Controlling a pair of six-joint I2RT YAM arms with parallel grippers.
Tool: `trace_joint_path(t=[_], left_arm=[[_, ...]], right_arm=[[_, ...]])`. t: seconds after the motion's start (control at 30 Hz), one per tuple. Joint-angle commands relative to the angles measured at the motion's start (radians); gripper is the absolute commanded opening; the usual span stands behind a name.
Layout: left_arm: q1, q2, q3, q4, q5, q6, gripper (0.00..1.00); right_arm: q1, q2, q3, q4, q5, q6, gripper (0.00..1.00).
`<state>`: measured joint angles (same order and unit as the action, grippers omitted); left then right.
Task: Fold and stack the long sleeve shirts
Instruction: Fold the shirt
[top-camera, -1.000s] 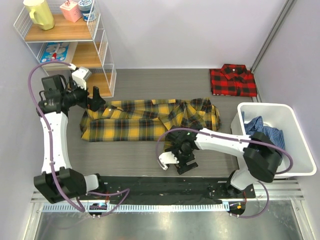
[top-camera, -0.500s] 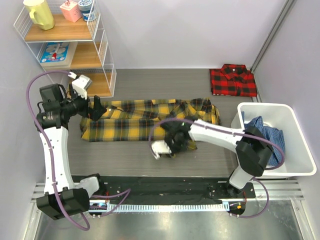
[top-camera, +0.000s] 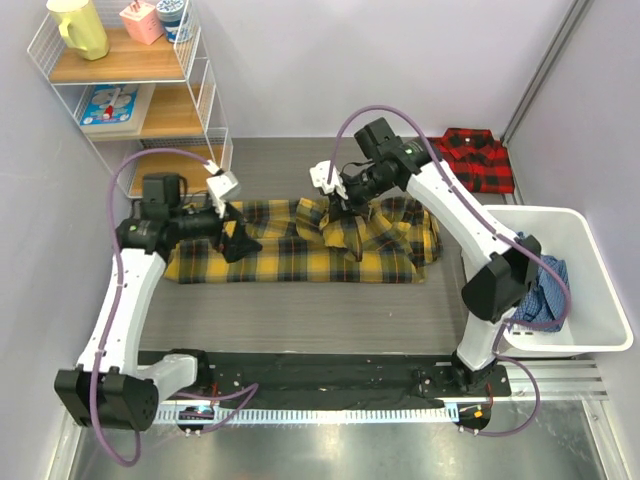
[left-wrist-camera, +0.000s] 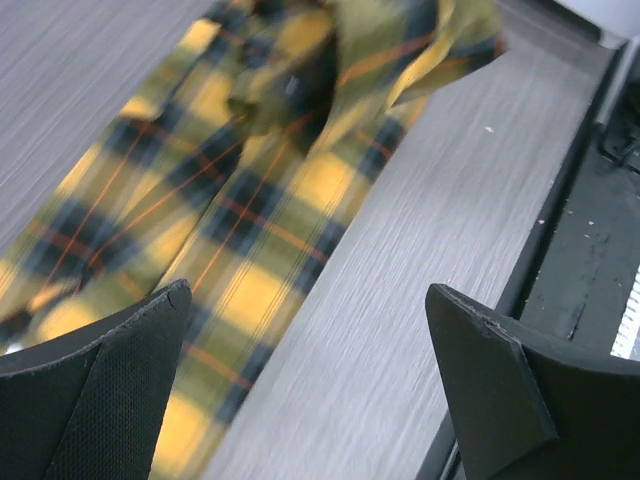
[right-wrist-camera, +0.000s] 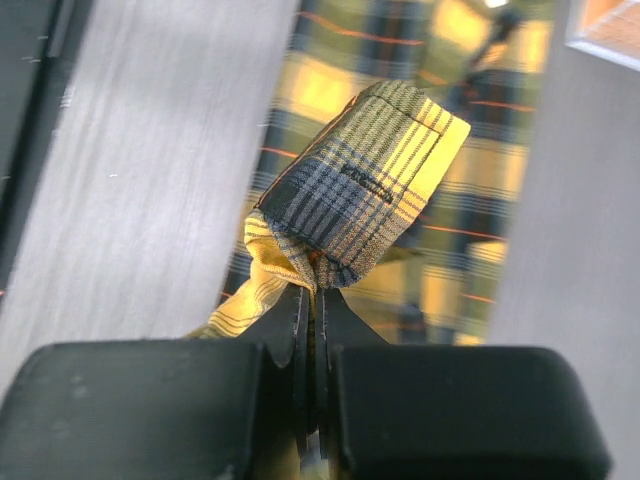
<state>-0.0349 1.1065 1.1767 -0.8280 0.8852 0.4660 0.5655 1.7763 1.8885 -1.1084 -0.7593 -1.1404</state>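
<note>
The yellow plaid shirt (top-camera: 290, 255) lies spread lengthwise across the middle of the table. My right gripper (top-camera: 340, 208) is shut on its cuff (right-wrist-camera: 360, 190) and holds the sleeve lifted above the shirt's middle; the jaws (right-wrist-camera: 315, 300) pinch the cloth tight. My left gripper (top-camera: 236, 240) is open and empty, hovering over the shirt's left half. In the left wrist view the gripper (left-wrist-camera: 310, 390) is wide apart above the shirt's front edge (left-wrist-camera: 230, 200). The red-and-black shirt (top-camera: 480, 165) lies folded at the back right, partly hidden by my right arm.
A white bin (top-camera: 600, 330) holding blue cloth (top-camera: 540, 285) stands at the right. A wire shelf unit (top-camera: 205, 100) with cups stands at the back left. A black strip (top-camera: 320, 375) runs along the table's near edge.
My right gripper has carried the sleeve from the table's front up and back over the shirt. My left gripper has moved right from the shirt's left end toward its middle.
</note>
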Motion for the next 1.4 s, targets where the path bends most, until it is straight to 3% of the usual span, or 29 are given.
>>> trace_joint_path(t=[0.0, 0.2, 0.3, 0.37, 0.6, 0.73, 0.87, 1.1, 1.23, 1.37], left_arm=[[-0.108, 0.049, -0.029, 0.239, 0.011, -0.073, 1.0], [-0.191, 0.156, -0.037, 0.424, 0.017, -0.144, 1.0], [-0.191, 0.222, -0.034, 0.565, 0.029, -0.309, 1.0], [-0.207, 0.257, -0.026, 0.608, 0.111, -0.375, 1.0], [-0.307, 0.265, -0.048, 0.622, 0.213, -0.319, 1.0], [-0.326, 0.276, -0.078, 0.624, 0.176, -0.294, 1.0], [-0.318, 0.265, -0.078, 0.564, 0.113, -0.221, 0.99], [-0.264, 0.207, -0.063, 0.441, 0.178, -0.164, 1.0], [-0.278, 0.202, -0.084, 0.451, 0.143, -0.159, 1.0], [-0.28, 0.222, -0.123, 0.604, 0.04, -0.245, 1.0]], right_arm=[[-0.012, 0.028, 0.054, -0.12, -0.135, -0.103, 0.01], [-0.012, -0.049, -0.066, 0.007, -0.155, -0.131, 0.01], [-0.012, -0.115, -0.155, 0.143, -0.153, -0.075, 0.01], [-0.01, -0.161, -0.222, 0.238, -0.149, -0.04, 0.01], [-0.012, -0.178, -0.281, 0.381, -0.083, 0.062, 0.01], [-0.012, -0.186, -0.305, 0.452, -0.055, 0.106, 0.01], [-0.012, -0.196, -0.321, 0.484, -0.015, 0.128, 0.01], [-0.019, -0.236, -0.393, 0.527, -0.024, 0.099, 0.01], [-0.018, -0.241, -0.401, 0.576, -0.038, 0.125, 0.01], [-0.019, -0.255, -0.41, 0.598, -0.064, 0.134, 0.01]])
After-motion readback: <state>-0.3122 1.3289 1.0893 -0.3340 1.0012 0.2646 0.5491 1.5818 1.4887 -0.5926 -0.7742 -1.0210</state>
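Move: The sleeve end of the yellow plaid shirt is held up in the right fingers, its cuff sticking out about 3 cm to their left. From the empty left hand, the cuff is roughly 18 cm right and 5 ahead, nearly level in height. The folded shirt body's middle lies some 26 cm below both hands, 7 ahead and 12 right of the left one, 3 ahead and 9 left of the right. Its crumpled end is about 12 cm right of the right hand, 4 ahead and 24 down. The held-up sleeve end stays pinched in the shut right fingers, that hand dipping and drawing back about 2 cm, then returning as it rolls some 10 degrees. Towards it comes the left hand, wide open, going right in a forward-bulging arc, reaching past 12 cm, then easing back to about 10, a little lower and turned clockwise. ##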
